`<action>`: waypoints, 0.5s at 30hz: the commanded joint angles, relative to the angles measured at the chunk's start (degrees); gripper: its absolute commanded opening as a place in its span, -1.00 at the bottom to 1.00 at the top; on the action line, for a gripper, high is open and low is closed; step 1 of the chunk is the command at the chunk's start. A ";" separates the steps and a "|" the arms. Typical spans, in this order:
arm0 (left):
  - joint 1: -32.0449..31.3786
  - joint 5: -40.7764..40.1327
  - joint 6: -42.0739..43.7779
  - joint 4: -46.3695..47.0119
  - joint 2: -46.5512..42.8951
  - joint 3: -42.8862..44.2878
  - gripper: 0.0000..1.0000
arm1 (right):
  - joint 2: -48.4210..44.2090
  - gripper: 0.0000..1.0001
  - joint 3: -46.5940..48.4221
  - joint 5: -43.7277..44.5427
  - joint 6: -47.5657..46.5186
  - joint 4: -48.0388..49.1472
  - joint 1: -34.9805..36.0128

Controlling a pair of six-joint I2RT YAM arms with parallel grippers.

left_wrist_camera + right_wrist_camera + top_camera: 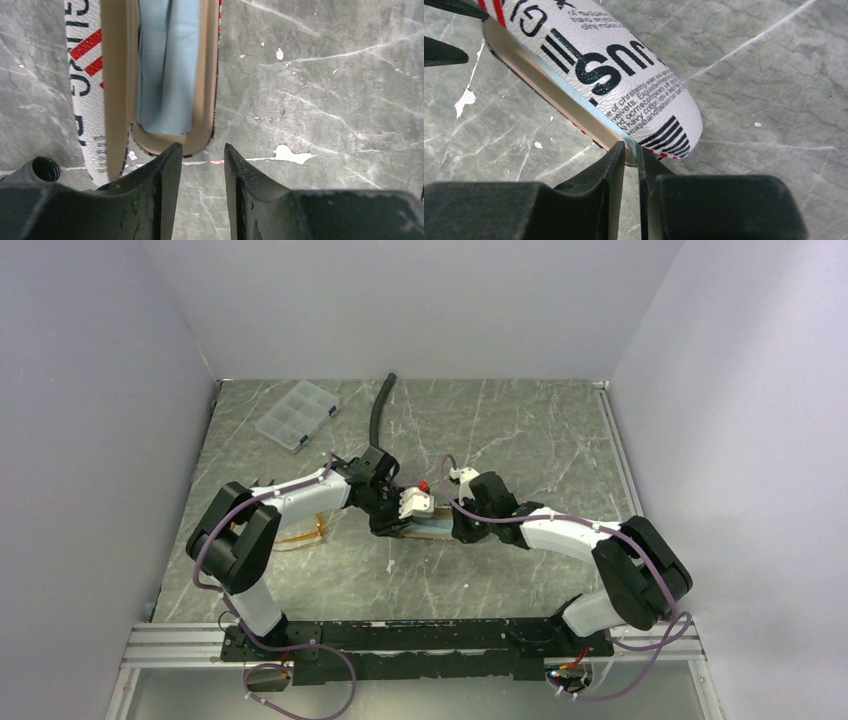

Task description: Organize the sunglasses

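The sunglasses [303,534] show only as thin orange arms on the table, under my left forearm. The white printed pouch [420,514] lies between both grippers at the table's middle. In the left wrist view the pouch [115,75] gapes, showing tan lining and a light-blue cloth [167,65] inside. My left gripper [202,150] is open and empty, just short of the pouch's rounded end. My right gripper [631,150] has its fingers slightly parted, with the lip of the pouch [624,65] between the tips.
A clear compartment box [295,412] sits at the back left, and a black hose [380,410] runs down from the back wall, its open end [42,169] near my left fingers. Grey walls close in both sides. A metal rail [400,640] runs along the near edge.
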 commanded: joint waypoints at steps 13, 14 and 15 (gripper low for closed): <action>-0.33 5.32 1.57 -1.12 -3.70 -0.77 -0.20 | -4.45 -0.24 3.11 0.40 -0.84 -3.81 1.83; -0.34 5.33 1.51 -0.95 -3.83 -0.69 -0.21 | -4.63 -0.23 3.40 0.79 -1.13 -3.91 2.21; -0.34 5.28 1.36 -0.77 -3.89 -0.52 -0.21 | -4.69 -0.23 3.81 1.08 -1.36 -3.89 2.51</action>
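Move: The sunglasses case, with the folded blue cloth inside, sits between the hands. From the right hand its middle is about 6 cm left, 2 ahead and 1 below, with the case's right end at the fingertips; the half-raised lid is some 5 cm ahead and 6 left. From the left hand the case is about 7 cm right, 2 ahead and 2 lower; the black tube's end is 9 ahead, 1 left, and the amber sunglasses 19 left, 2 ahead. The right fingers, already slightly apart at the case's right end, spread to roughly twice their gap, letting go of the cloth's end, while the hand eases back about 1 cm towards the base and then lifts about 1 cm, ending still close over the near rim and the cloth. The left hand, its fingers staying part open and clear of the case, slides back some 1 cm from beside the case's left end and then stops. ##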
